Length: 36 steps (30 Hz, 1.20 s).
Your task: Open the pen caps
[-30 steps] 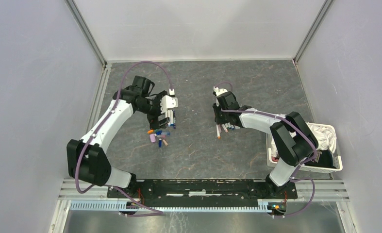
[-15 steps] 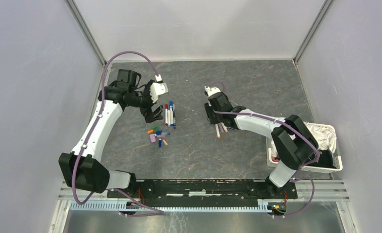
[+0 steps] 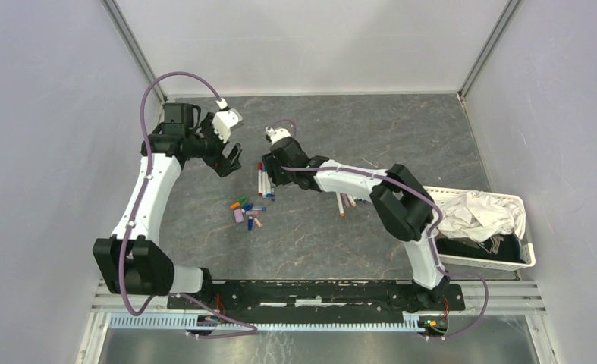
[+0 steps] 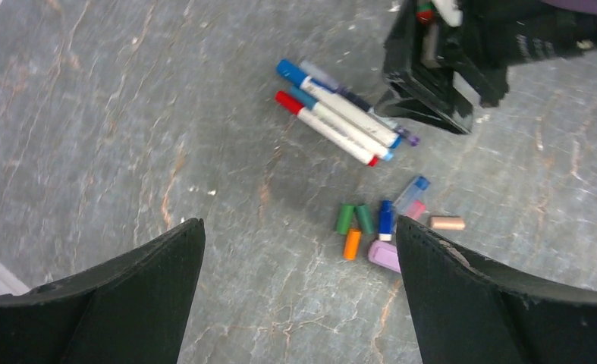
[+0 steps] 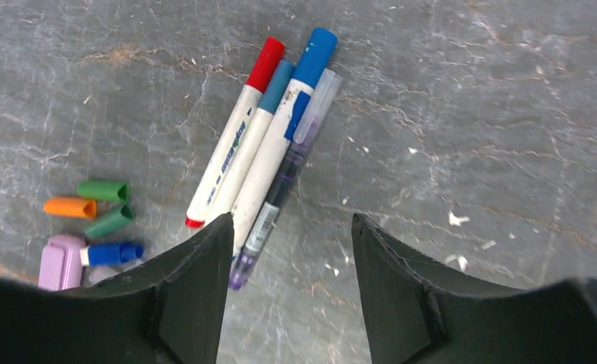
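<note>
Three white-barrelled pens (image 3: 265, 182) with red and blue ends and a slim purple pen (image 5: 280, 186) lie side by side left of centre. Loose pen caps (image 3: 247, 211), green, orange, blue and lilac, are scattered just below them. My right gripper (image 3: 272, 176) hovers over these pens, open, with bare table between its fingers (image 5: 291, 220); the purple pen runs beside its left finger. My left gripper (image 3: 230, 159) hangs wide open up-left of the pens, holding nothing. In the left wrist view the pens (image 4: 340, 121) and caps (image 4: 386, 224) lie beyond its fingertips (image 4: 299, 227).
A second small bunch of pens (image 3: 342, 203) lies right of centre. A white basket (image 3: 477, 264) holding a crumpled white cloth (image 3: 477, 212) stands at the right edge. Metal frame posts and grey walls close in the table.
My right arm swung left from the right bunch of pens to the left bunch, and its jaws opened. My left arm drew back up and left, away from those pens.
</note>
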Tool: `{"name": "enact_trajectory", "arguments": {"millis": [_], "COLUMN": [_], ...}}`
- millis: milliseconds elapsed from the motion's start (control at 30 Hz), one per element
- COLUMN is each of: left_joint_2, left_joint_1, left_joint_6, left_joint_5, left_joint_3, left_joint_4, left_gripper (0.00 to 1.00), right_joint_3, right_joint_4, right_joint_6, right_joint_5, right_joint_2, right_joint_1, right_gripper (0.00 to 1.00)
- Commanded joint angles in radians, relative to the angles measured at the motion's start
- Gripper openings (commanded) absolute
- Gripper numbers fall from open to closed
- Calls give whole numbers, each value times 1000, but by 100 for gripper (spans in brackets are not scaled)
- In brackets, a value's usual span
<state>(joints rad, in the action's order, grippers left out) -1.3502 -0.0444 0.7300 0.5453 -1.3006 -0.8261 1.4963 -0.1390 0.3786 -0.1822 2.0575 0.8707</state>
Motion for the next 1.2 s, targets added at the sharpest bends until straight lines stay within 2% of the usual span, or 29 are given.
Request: {"name": "enact_trajectory", "arguments": {"millis": [0,100,167,200,233,567,733,1167], "left_joint_2": [-85,-165,-213,-228,-231,-155,-120,-93], "left_joint_1": [58,127,175,196,210,252,254,255], "left_joint_6": [-140,-169,-163,-160,-153,-103,-84,-65], "left_joint_5": [-118,-149,-86,-54,-36,-14,4,22], "left_joint_3": [12,5,-26,-35,-32,8,1,-18], "left_joint_4": [125,153,107,90,82,84,58,37], "left_gripper": [100,97,94,94,94,96,97,97], "right_joint_3": [125,190,246,260,264,368,470,323], "right_joint_4": [-10,-19,-61,-63,-60,-90,-174,-137], "right_joint_6": [38,59,69,74,76,72,58,45], "right_joint_5": [-34,-52,-108,-131,-151,-303,-367,-399], "right_joint_2": [83,133,165,176,183,269,357,324], "right_joint_1": [12,24,39,44,51,93,104,104], "right_gripper": [65,75,87,97,98,98,98,98]}}
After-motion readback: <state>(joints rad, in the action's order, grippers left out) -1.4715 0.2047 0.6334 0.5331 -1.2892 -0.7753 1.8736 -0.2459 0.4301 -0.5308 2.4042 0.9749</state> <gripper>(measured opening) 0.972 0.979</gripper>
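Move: The purple pen, at the right edge of the remaining row, lies about 4 cm ahead of the right hand, 3 cm to its left and 6 cm below. The blue marker lies against the pen's left side, and the red marker is some 4 cm left of the pen. The loose green caps lie about 3 cm back and 12 cm left of the hand. From the left hand the pen is roughly 7 cm ahead, 10 cm right and 20 cm down. Forward and left over the row of pens goes the right hand, some 6 cm sideways, spreading its part-open fingers wide; it then eases back right a little and sinks to end about 5 cm lower, turning some 10 degrees clockwise, with the fingertips on either side of the row. The empty left hand swings about 9 cm left, away from the pens, dipping and partly rising again, wide open, turning counter-clockwise. ##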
